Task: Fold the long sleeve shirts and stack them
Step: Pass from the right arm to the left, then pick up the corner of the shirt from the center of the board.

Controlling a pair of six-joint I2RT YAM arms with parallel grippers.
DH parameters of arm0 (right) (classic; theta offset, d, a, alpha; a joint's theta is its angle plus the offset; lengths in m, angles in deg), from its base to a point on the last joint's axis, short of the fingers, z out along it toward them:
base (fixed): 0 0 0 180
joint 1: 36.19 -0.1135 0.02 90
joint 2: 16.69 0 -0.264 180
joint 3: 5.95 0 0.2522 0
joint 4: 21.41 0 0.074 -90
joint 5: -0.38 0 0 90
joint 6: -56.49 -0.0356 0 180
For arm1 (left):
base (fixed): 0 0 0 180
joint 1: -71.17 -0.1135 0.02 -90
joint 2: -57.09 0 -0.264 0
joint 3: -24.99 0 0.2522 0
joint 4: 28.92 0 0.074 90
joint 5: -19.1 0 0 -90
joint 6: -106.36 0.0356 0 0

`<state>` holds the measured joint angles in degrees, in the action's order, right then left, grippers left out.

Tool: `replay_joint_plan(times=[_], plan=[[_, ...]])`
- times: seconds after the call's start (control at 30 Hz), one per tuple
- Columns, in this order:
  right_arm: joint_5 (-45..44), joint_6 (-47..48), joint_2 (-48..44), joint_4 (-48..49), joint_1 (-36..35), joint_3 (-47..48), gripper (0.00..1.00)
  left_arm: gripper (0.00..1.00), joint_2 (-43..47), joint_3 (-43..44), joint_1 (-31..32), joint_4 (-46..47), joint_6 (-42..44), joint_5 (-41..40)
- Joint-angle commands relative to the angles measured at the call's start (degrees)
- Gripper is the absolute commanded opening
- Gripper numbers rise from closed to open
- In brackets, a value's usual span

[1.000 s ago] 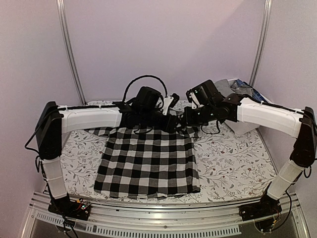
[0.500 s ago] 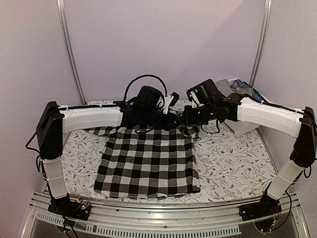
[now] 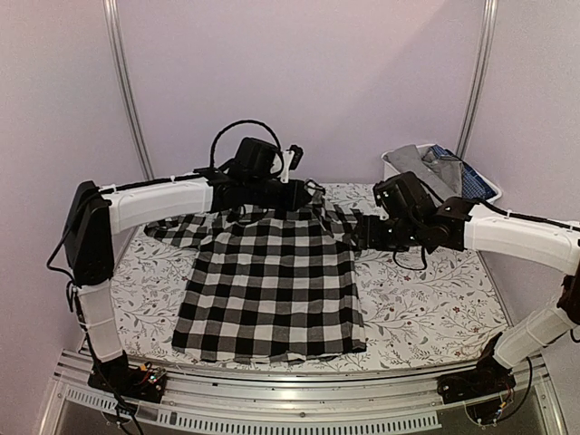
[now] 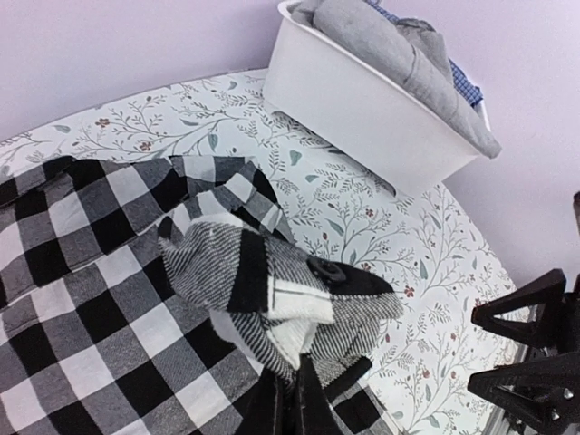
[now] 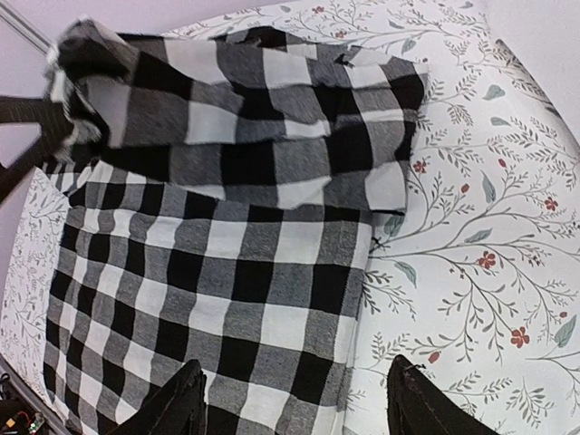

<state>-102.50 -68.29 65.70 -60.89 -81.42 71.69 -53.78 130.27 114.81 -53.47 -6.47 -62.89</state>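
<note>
A black-and-white checked long sleeve shirt (image 3: 272, 290) lies flat on the table, its body (image 5: 227, 281) spread out unfolded. My left gripper (image 3: 304, 195) is shut on the buttoned cuff (image 4: 299, 290) of a sleeve and holds it a little above the shirt's far edge. That sleeve drapes across the collar end (image 5: 272, 136). My right gripper (image 3: 362, 234) is open beside the shirt's far right corner. Its fingers (image 5: 186, 403) straddle the shirt's right edge with nothing between them.
A white bin (image 3: 394, 165) stands at the back right, and it (image 4: 362, 109) holds a grey shirt (image 4: 390, 41) and a blue patterned one (image 3: 462, 172). The tablecloth (image 3: 426, 299) has a floral print. The shirt's other sleeve (image 3: 177, 231) lies spread toward the left.
My left gripper shut on the cuff and lifted it back and left. My right gripper opened, let go of the cloth and pulled away to the right.
</note>
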Motion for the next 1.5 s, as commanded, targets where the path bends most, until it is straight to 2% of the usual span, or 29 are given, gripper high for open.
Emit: replay_joint_plan(times=[0.0,0.1,0.43,0.8,1.2,1.3,1.47], plan=[[-0.97,-3.90,-1.31,0.37,0.16,-5.41,0.61,0.00,2.62,1.38,-3.07,-2.23,-0.17,-1.03],[0.44,-5.40,-1.55,0.56,0.22,-8.79,0.56,0.00,4.67,1.12,-4.70,-3.09,0.68,-1.21],[7.99,-8.17,0.01,4.95,-0.47,-16.00,0.47,0.00,10.92,-2.08,-10.97,-5.22,1.65,-1.76],[11.07,-11.51,6.08,6.68,-6.67,-16.58,0.46,0.00,15.37,-7.05,-16.06,-5.43,2.60,-0.39],[12.28,-17.89,2.31,4.84,-13.39,-21.24,0.44,0.00,16.02,-8.73,-18.20,-4.94,3.23,1.29],[12.31,-19.48,1.75,3.61,-15.25,-21.01,0.36,0.00,15.81,-8.73,-18.42,-4.77,3.17,1.39],[11.76,-21.27,1.42,-0.56,-17.72,-19.04,0.10,0.00,15.26,-8.35,-18.87,-4.59,3.00,1.71]])
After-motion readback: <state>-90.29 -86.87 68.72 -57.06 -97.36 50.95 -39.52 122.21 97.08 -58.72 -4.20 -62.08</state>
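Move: The right hand, empty, goes for the shirt's bottom right corner, about 16 cm back, 2 cm to its left and 16 cm below; the right armpit lies some 18 cm ahead, 1 cm left, equally low. The left hand already holds the right cuff, bound for the left shoulder, roughly 28 cm left, 11 cm ahead and 18 cm below. From this hand the collar is about 24 cm ahead, 8 cm left; the left sleeve's middle 38 cm left, 11 cm ahead, both similarly low. The right fingers pinch the shirt's right edge beside the hem, after the hand swings down and back some 15 cm each way, tipping its fingers steeply down and narrowing them as it arrives. Still gripping the cuff, the left hand carries it about 17 cm left across the upper body, slightly forward and up, peaking midway, then holds there. ##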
